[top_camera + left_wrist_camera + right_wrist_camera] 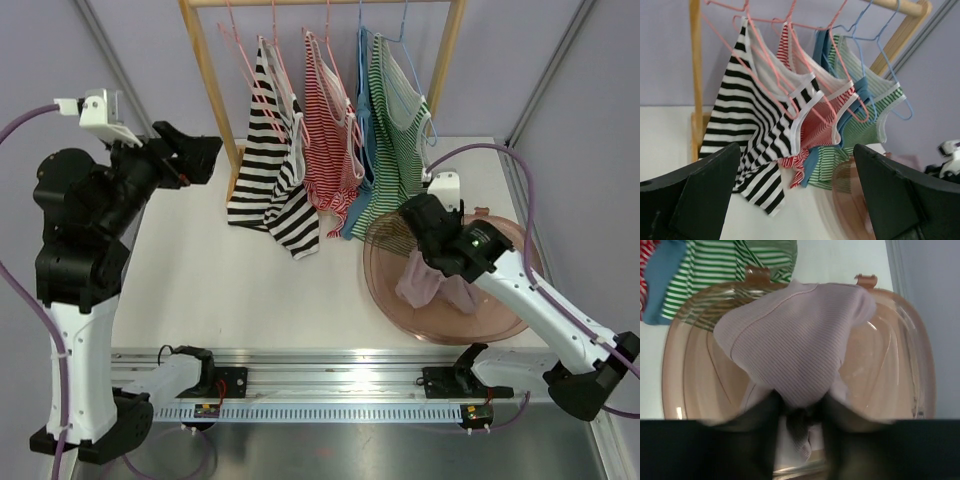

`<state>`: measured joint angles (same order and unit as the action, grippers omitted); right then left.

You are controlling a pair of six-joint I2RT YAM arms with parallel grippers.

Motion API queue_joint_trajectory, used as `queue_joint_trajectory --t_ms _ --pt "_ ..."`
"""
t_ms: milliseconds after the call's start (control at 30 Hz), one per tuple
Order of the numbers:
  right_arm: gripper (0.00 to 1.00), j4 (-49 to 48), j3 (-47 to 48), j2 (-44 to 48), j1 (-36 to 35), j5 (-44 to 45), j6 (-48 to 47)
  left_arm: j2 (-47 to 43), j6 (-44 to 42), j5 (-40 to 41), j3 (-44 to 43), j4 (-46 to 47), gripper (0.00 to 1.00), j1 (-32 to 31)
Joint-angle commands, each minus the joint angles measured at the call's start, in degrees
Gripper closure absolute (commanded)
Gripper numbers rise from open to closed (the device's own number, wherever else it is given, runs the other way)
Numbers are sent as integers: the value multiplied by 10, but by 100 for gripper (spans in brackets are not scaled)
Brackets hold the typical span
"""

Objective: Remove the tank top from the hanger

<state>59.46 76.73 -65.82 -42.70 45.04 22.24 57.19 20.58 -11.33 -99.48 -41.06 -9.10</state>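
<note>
A pale pink ribbed tank top (795, 340) hangs bunched over a brown see-through bowl (900, 365), off any hanger. My right gripper (800, 410) is above it, jaws slightly parted, with a fold of the cloth draped between the fingers. From above, the right gripper (425, 265) sits over the bowl's (500, 330) left half with the pink tank top (435, 285) below it. My left gripper (205, 158) is held high at the left, wide open and empty, facing the rack. Seen from the left wrist, the left gripper (795, 147) frames the hanging tops.
A wooden rack (210, 80) at the back holds hangers with a black-and-white striped top (265, 170), a red striped one (325, 140), a blue one (362, 170) and a green striped one (395, 140). The green top's hem overlaps the bowl's far rim.
</note>
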Motion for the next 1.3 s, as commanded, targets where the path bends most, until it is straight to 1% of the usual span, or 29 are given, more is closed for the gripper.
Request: queue_joint_trajectory --t_ms 0,33,67,100,133,167,233,333,367,467,600,700,733,767,800,933,1033,1067,1200,1267 --pt "45 -20 -53 3 12 37 77 47 28 -36 -29 59 1 -27" --pt "21 -20 -60 4 13 36 85 56 24 -19 -47 57 1 -38" --pt "9 -19 -64 4 12 31 88 67 21 10 -58 55 1 -58" --pt "1 -17 -69 5 13 30 90 81 20 17 -71 49 1 -65" --pt "1 -15 -70 10 12 31 91 105 20 22 -83 43 1 -70" --pt "1 -12 -70 12 12 34 92 117 18 44 -102 37 1 -79" --pt "0 -1 -64 24 12 42 90 148 10 84 -116 35 1 -116" --pt "1 0 -56 53 12 31 82 186 -11 158 -166 18 1 -167" --pt "0 -11 -56 64 12 15 77 210 -17 199 -191 14 1 -189" --pt "0 -47 -69 115 12 -37 51 271 -41 280 -237 -8 1 -222" --pt "0 -79 -90 172 12 -95 37 341 -65 317 -313 -11 1 -232" --pt "1 -90 -100 185 12 -132 31 394 -73 344 -349 -10 2 -232" --pt "1 -92 -103 190 12 -141 28 403 -77 352 -368 -6 4 -232" --pt "1 -92 -104 192 11 -153 26 410 -78 377 -371 0 9 -233" --pt "0 -93 -108 194 11 -158 25 417 -84 390 -368 11 10 -234" --pt "0 -90 -114 196 11 -175 28 443 -106 438 -361 60 12 -234" --pt "0 -95 -119 199 12 -186 28 475 -123 440 -374 74 15 -234" --pt "1 -99 -122 201 11 -194 27 485 -126 441 -390 74 16 -234" --pt "0 -109 -133 204 11 -199 22 521 -135 442 -409 77 23 -234" --pt "1 -110 -134 203 12 -198 19 534 -140 444 -410 81 33 -233"
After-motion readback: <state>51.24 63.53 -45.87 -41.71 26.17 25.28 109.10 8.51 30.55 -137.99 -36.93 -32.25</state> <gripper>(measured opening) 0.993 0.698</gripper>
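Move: The black-striped tank top hangs on its hanger roughly 30 cm ahead of the left hand, 10 cm to its right and 18 cm below; the empty hanger is about 4 cm left of it and 4 cm nearer, the red-striped one about 7 cm to its right, level with it. The right hand holds the mauve tank top over the brown basket, whose middle is some 3 cm ahead, 5 cm right and 15 cm below. Left hand reaches about 25 cm forward-right towards black-striped tank top; right opens, releasing mauve one, then backs off. ##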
